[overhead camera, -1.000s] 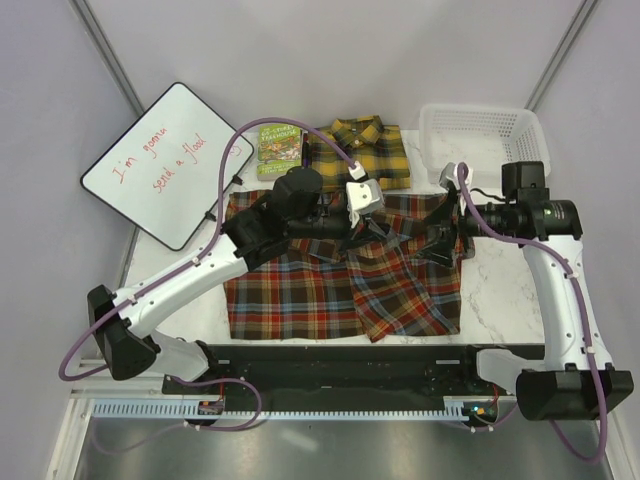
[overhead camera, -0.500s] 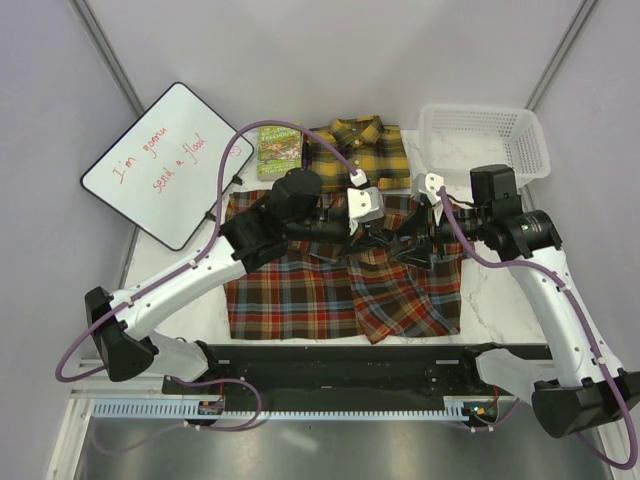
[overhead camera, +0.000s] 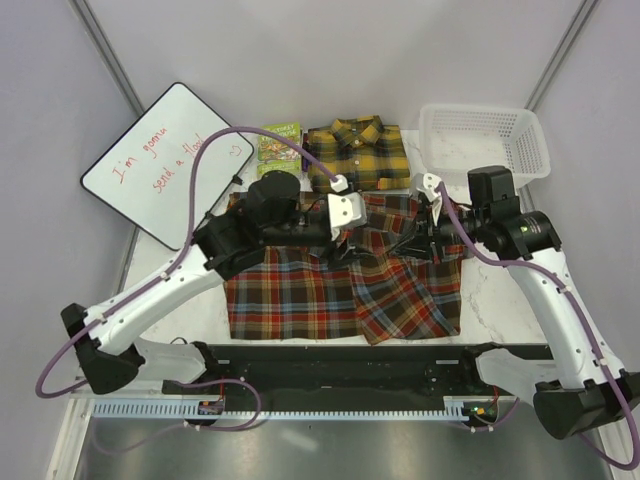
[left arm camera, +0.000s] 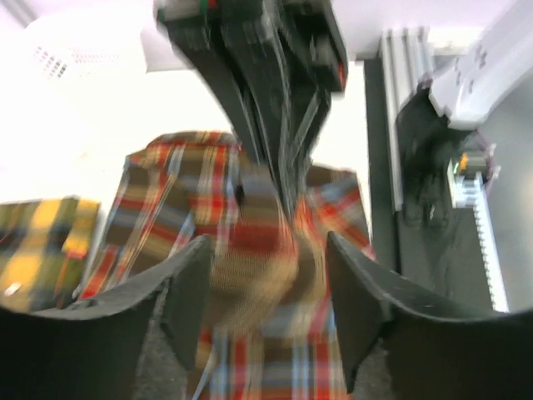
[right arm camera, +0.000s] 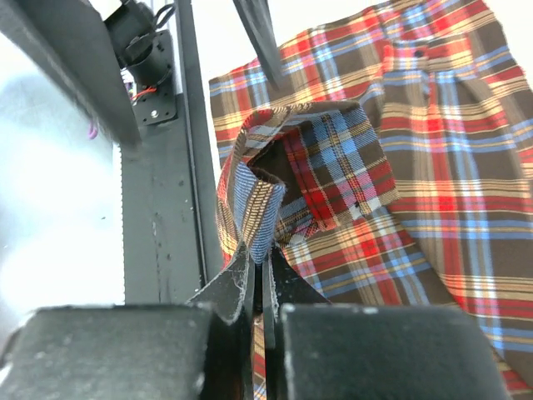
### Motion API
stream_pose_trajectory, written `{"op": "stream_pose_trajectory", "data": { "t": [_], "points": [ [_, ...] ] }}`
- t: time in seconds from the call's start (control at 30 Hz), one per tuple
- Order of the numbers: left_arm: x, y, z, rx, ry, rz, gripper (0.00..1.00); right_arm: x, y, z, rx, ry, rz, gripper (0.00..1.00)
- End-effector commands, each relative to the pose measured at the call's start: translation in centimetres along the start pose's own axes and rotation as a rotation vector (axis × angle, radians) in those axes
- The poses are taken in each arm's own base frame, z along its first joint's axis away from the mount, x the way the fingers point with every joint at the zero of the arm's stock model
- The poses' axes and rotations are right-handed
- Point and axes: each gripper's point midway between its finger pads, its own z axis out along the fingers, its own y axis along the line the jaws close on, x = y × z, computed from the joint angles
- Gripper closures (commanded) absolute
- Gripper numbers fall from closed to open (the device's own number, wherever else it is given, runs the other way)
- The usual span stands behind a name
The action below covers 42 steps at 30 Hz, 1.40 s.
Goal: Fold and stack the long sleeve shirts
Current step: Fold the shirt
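Observation:
The red-brown plaid shirt [overhead camera: 300, 295] lies spread on the table, with a raised fold at its middle. My right gripper [overhead camera: 405, 248] is shut on that fold; in the right wrist view the pads [right arm camera: 241, 279] pinch a blue-striped edge of the red-brown shirt [right arm camera: 433, 167]. My left gripper [overhead camera: 355, 243] sits just left of it, open. In the blurred left wrist view its fingers [left arm camera: 187, 292] stand apart around bunched cloth of the red-brown shirt [left arm camera: 258, 267] without pressing it. The yellow and black shirt [overhead camera: 358, 155] lies folded at the back.
A small green book [overhead camera: 280, 142] lies left of the yellow shirt. A whiteboard [overhead camera: 165, 160] with red writing sits at the back left, and a white basket [overhead camera: 520, 125] at the back right. A black rail [overhead camera: 340, 365] runs along the near edge.
The left gripper opened, let go of the cloth and drew back to the left. The right gripper moved left onto the raised fold and shut on it.

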Motion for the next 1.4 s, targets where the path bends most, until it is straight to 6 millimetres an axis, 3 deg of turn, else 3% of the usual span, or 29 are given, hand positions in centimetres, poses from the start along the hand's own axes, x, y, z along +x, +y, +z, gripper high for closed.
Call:
{"op": "stream_pose_trajectory", "data": {
  "t": [0.0, 0.07, 0.1, 0.13, 0.17, 0.2, 0.27, 0.3, 0.47, 0.6, 0.87, 1.07, 1.2, 1.37],
  "points": [
    [3.4, -1.8, -7.2, -0.01, 0.203, 0.151, 0.34, -2.7, 1.5, -1.7, 0.055, -0.043, -0.086, 1.0],
    [8.4, -3.9, -10.6, 0.019, 0.351, 0.134, 0.35, -2.0, 1.7, -2.3, 0.094, -0.021, -0.098, 1.0],
    [13.1, -4.8, -12.0, 0.041, 0.471, 0.147, 0.35, -1.7, 1.7, -2.4, 0.104, -0.012, -0.113, 1.0],
    [14.1, -5.6, -14.1, 0.013, 0.486, 0.18, 0.35, -1.1, 2.0, -2.6, 0.109, 0.003, -0.111, 1.0],
    [17.0, -6.7, -15.9, 0.028, 0.581, 0.163, 0.36, -0.8, 1.8, -2.8, 0.13, 0.017, -0.119, 1.0],
    [20.9, -7.4, -17.4, 0.037, 0.691, 0.168, 0.37, -0.7, 1.8, -2.9, 0.142, 0.022, -0.125, 1.0],
    [24.5, -9.2, -20.2, 0.067, 0.798, 0.163, 0.42, -0.7, 2.0, -3.2, 0.156, 0.026, -0.132, 1.0],
    [27.2, -10.0, -21.1, 0.084, 0.867, 0.155, 0.43, -1.0, 2.0, -3.4, 0.173, 0.024, -0.14, 1.0],
    [33.3, -11.1, -23.5, 0.119, 1.023, 0.203, 0.49, -3.3, 1.6, -4.3, 0.227, -0.011, -0.167, 1.0],
    [34.8, -10.5, -22.4, 0.126, 1.025, 0.242, 0.55, -5.8, 1.3, -5.1, 0.263, -0.04, -0.201, 1.0],
    [38.1, -9.9, -21.8, 0.166, 1.08, 0.308, 0.6, -6.8, 1.5, -5.7, 0.293, -0.052, -0.213, 1.0],
    [39.3, -8.8, -21.4, 0.134, 1.086, 0.349, 0.62, -7.6, 1.5, -5.9, 0.295, -0.066, -0.22, 1.0],
    [39.0, -8.6, -21.4, 0.134, 1.073, 0.347, 0.72, -7.9, 1.6, -6.0, 0.298, -0.07, -0.22, 1.0],
    [36.6, -8.6, -20.5, 0.16, 1.008, 0.336, 0.9, -8.5, 1.7, -6.2, 0.303, -0.081, -0.229, 1.0]
  ]
}}
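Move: The shirt's near-left corner lies about 30 cm left of the left hand, 8 cm back and 35 cm below. The black trough runs some 8 cm behind that corner; the whiteboard's middle is about 38 cm ahead and 13 cm left of it. The right hand already pinches a fold of the shirt; from it the corner is roughly 36 cm left, 9 cm back and 29 cm down. Left hand swoops 35 cm down, 30 left to the shirt's near corner, closing; right lifts pinched cloth 8 cm. ##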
